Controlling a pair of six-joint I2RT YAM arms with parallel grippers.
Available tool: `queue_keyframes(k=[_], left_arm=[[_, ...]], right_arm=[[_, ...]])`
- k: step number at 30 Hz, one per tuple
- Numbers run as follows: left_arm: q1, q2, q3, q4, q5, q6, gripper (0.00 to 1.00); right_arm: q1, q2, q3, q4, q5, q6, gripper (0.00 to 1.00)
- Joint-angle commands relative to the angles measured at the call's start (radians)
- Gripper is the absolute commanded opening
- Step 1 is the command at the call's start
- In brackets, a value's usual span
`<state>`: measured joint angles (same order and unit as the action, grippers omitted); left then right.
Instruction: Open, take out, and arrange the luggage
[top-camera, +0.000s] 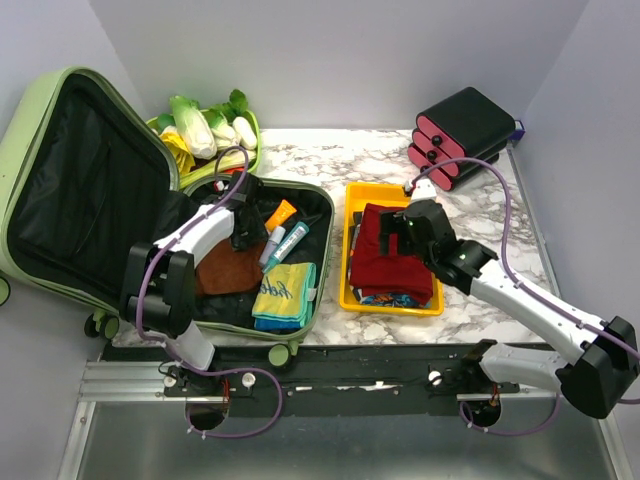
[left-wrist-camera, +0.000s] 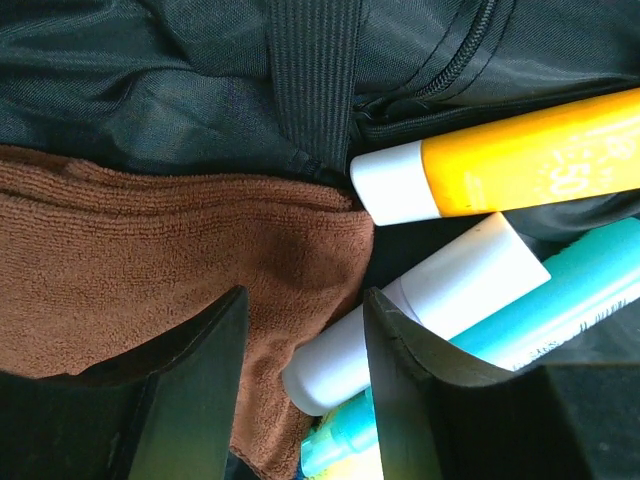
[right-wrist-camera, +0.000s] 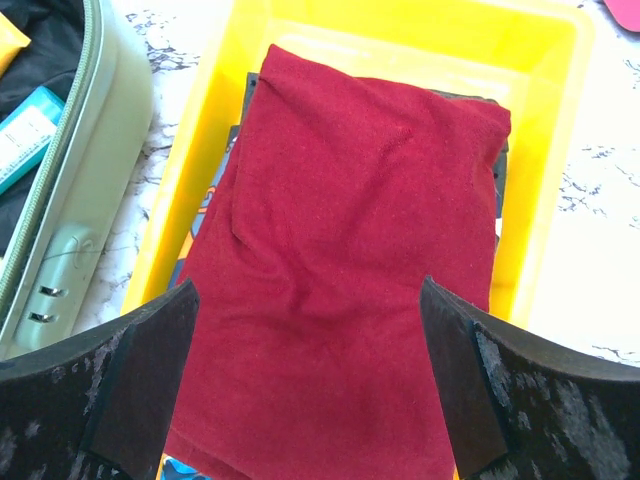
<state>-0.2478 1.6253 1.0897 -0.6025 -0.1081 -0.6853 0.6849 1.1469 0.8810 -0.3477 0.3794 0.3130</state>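
The luggage (top-camera: 25, 135), a pale green hard-shell suitcase, lies open at the left, lid propped back and black lining (left-wrist-camera: 150, 80) showing. Inside lie a brown towel (top-camera: 225, 272) (left-wrist-camera: 150, 250), an orange tube (top-camera: 281, 213) (left-wrist-camera: 530, 160), a white tube (top-camera: 270, 247) (left-wrist-camera: 450, 285), a teal tube (top-camera: 293, 238) (left-wrist-camera: 570, 295) and a folded yellow-blue cloth (top-camera: 285, 295). My left gripper (top-camera: 245, 235) (left-wrist-camera: 305, 295) reaches into the case, jaws half apart astride the towel's edge and the white tube's end. My right gripper (top-camera: 388, 232) (right-wrist-camera: 308, 288) hangs wide open over a red cloth (top-camera: 392, 262) (right-wrist-camera: 350, 230).
The red cloth lies on other folded clothes in a yellow tray (top-camera: 347, 262) (right-wrist-camera: 545, 180) right of the suitcase shell (right-wrist-camera: 90, 200). A black box with pink ends (top-camera: 465, 125) stands at the back right. A green basket of vegetables (top-camera: 205, 130) sits behind the case.
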Motion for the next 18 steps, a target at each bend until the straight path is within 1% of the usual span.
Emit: queue_keyframes(k=[1,10,14,15,16,18], left_arm=[[-0.022,0.033,0.038,-0.017,-0.053,-0.011,0.57],[-0.065,0.156,0.082,-0.106,-0.186,-0.042,0.57],[-0.068,0.177,0.076,-0.105,-0.191,-0.048,0.56],[-0.068,0.180,0.073,-0.103,-0.189,-0.048,0.51],[-0.068,0.179,0.073,-0.099,-0.179,-0.045,0.38],[-0.068,0.174,0.073,-0.095,-0.173,-0.043,0.25]], right_arm=[[-0.008,-0.019,-0.027,-0.031,0.041,0.003,1.00],[-0.008,-0.029,-0.043,-0.040,0.053,0.017,1.00],[-0.008,-0.036,-0.053,-0.040,0.059,0.023,1.00],[-0.008,-0.039,-0.056,-0.042,0.062,0.023,1.00],[-0.008,-0.041,-0.057,-0.042,0.064,0.024,1.00],[-0.008,-0.042,-0.060,-0.042,0.065,0.024,1.00]])
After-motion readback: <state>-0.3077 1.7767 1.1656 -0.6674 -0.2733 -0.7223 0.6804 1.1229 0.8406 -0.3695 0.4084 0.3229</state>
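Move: A corner of the brown towel lies right under the left fingertips; its middle is about 5 cm to the left, 4 cm back and 4 cm lower. The white tube lies some 3 cm to this hand's right, nearly level with it; the orange tube about 5 cm right and 5 cm ahead, and the blue tube 6 cm right and 1 cm back, all a little below. From the right hand, the brown towel's middle is roughly 30 cm left, 5 cm back and 14 cm down. Down about 3 cm goes the left hand onto the brown towel's corner, rolling some 10 degrees so its left side rises. Near the bottom the half-open fingers start to close and gather the cloth between their tips, the right finger beside the white tube. The right hand, still wide open over the red cloth, eases about 2 cm right and down. ##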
